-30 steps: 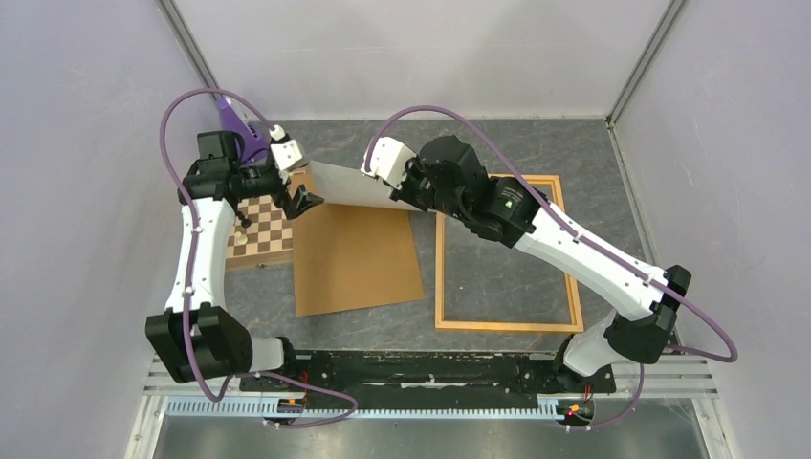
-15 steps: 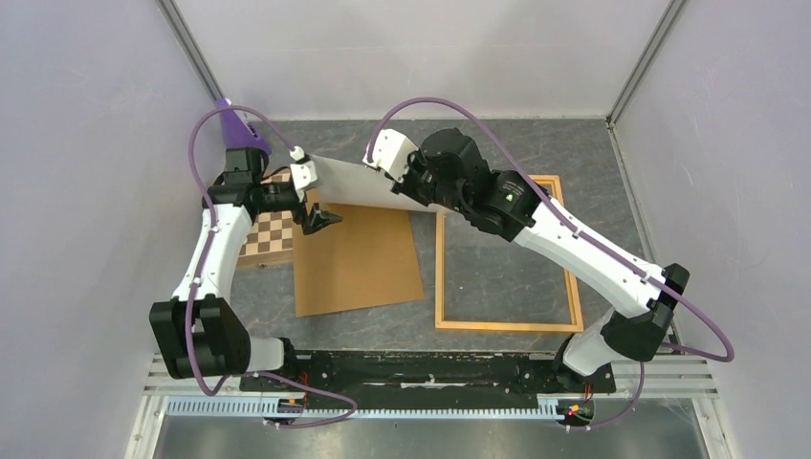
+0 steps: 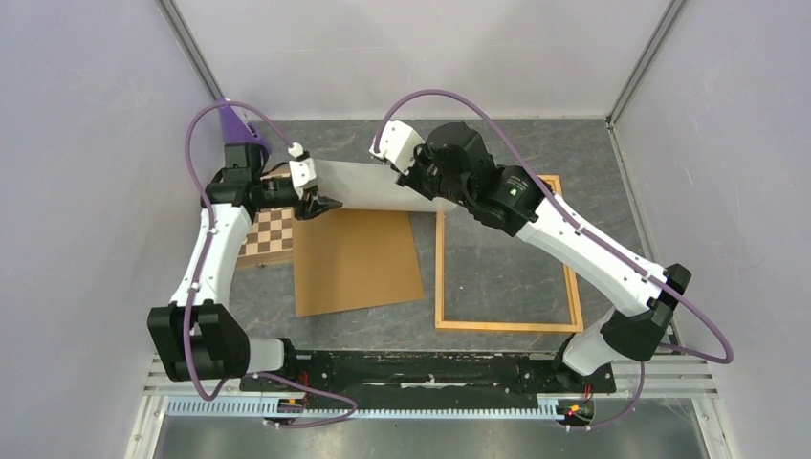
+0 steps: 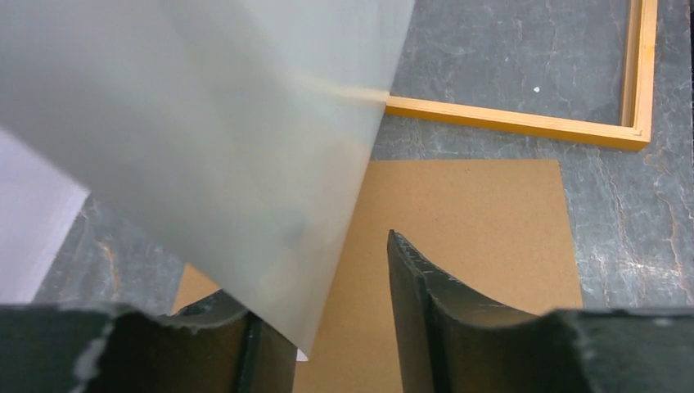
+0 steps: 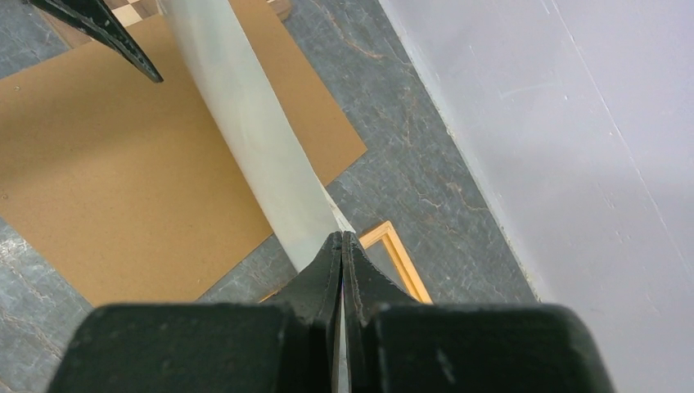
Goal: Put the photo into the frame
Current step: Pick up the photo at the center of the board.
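The photo (image 3: 368,185) hangs curved above the table with its plain white back (image 4: 205,147) showing. My right gripper (image 5: 341,237) is shut on its right edge, and the sheet (image 5: 254,139) runs away from the fingers. In the top view that gripper (image 3: 421,186) sits under the wrist. My left gripper (image 4: 327,295) is open around the photo's lower left corner: the sheet rests against the left finger, with a gap to the right finger (image 4: 409,270). From above, it (image 3: 320,206) sits at the photo's left end. The orange frame (image 3: 440,277) lies flat at the right and shows in both wrist views (image 4: 507,121) (image 5: 401,258).
A brown backing board (image 3: 359,258) lies flat under the photo, left of the frame, also seen as the board (image 4: 466,221) (image 5: 106,180). A chessboard (image 3: 268,234) sits at the left, under my left arm. A purple object (image 3: 234,124) stands in the far left corner. Walls enclose three sides.
My left gripper has swung right onto the photo's left corner and its jaws have narrowed around it. My right gripper has moved the photo slightly and stays shut on it.
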`<state>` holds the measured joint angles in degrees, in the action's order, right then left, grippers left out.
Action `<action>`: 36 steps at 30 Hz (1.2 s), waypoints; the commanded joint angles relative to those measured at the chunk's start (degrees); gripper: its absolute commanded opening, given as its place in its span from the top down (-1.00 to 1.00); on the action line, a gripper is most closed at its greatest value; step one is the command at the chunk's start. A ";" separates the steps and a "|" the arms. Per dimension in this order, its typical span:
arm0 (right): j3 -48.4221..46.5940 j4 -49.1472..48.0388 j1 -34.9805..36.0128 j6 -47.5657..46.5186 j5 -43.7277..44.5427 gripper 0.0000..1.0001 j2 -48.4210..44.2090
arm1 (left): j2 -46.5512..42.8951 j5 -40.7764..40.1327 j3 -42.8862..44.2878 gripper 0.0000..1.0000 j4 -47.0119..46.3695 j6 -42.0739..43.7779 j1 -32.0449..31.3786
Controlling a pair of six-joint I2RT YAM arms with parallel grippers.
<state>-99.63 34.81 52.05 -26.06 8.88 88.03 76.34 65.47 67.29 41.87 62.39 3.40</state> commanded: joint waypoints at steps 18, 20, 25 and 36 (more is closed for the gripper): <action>-8.64 -4.21 -3.70 2.25 4.71 -0.62 -4.28 | -5.37 1.23 6.74 0.95 -30.57 -44.90 0.12; -9.42 -4.33 -5.49 3.26 4.03 -0.67 -6.13 | -4.14 0.83 10.73 0.95 -33.00 -53.28 0.05; -8.10 -4.71 -11.25 6.18 -0.27 -0.71 -11.06 | 0.40 1.98 21.81 0.95 -32.99 -70.99 0.07; 15.43 -17.14 -32.58 18.84 -30.03 -0.73 -22.71 | -0.13 3.06 25.71 0.95 -33.15 -90.63 -0.60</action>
<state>-93.30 25.34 26.74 -14.59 -4.75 66.94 77.32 66.85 91.57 9.32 -17.74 3.36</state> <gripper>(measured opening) 0.866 0.032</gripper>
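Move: The photo hangs from the right hand's shut fingers, its middle about 10 cm below and 3 cm left of them, 1 cm back. Its left edge already stands between the half-open left fingers, with the middle about 10 cm to their right, 3 cm ahead and roughly level. From the left hand the brown board lies 22 cm below, 2 cm back and 2 cm right, the chessboard 17 cm left and 2 cm ahead, equally low. The frame is 19 cm right of the right hand, 4 cm back, 32 cm below. The photo's left edge is pinched as the left fingers shut; that hand then carries it up about 22 cm, slowly first and then fast, its fingertips tipping up some 30 degrees from their downward slant. Once the left grip is shut, the right hand opens wide, lets go, and swings away right about 16 cm while rising, sinking slightly at the end. ##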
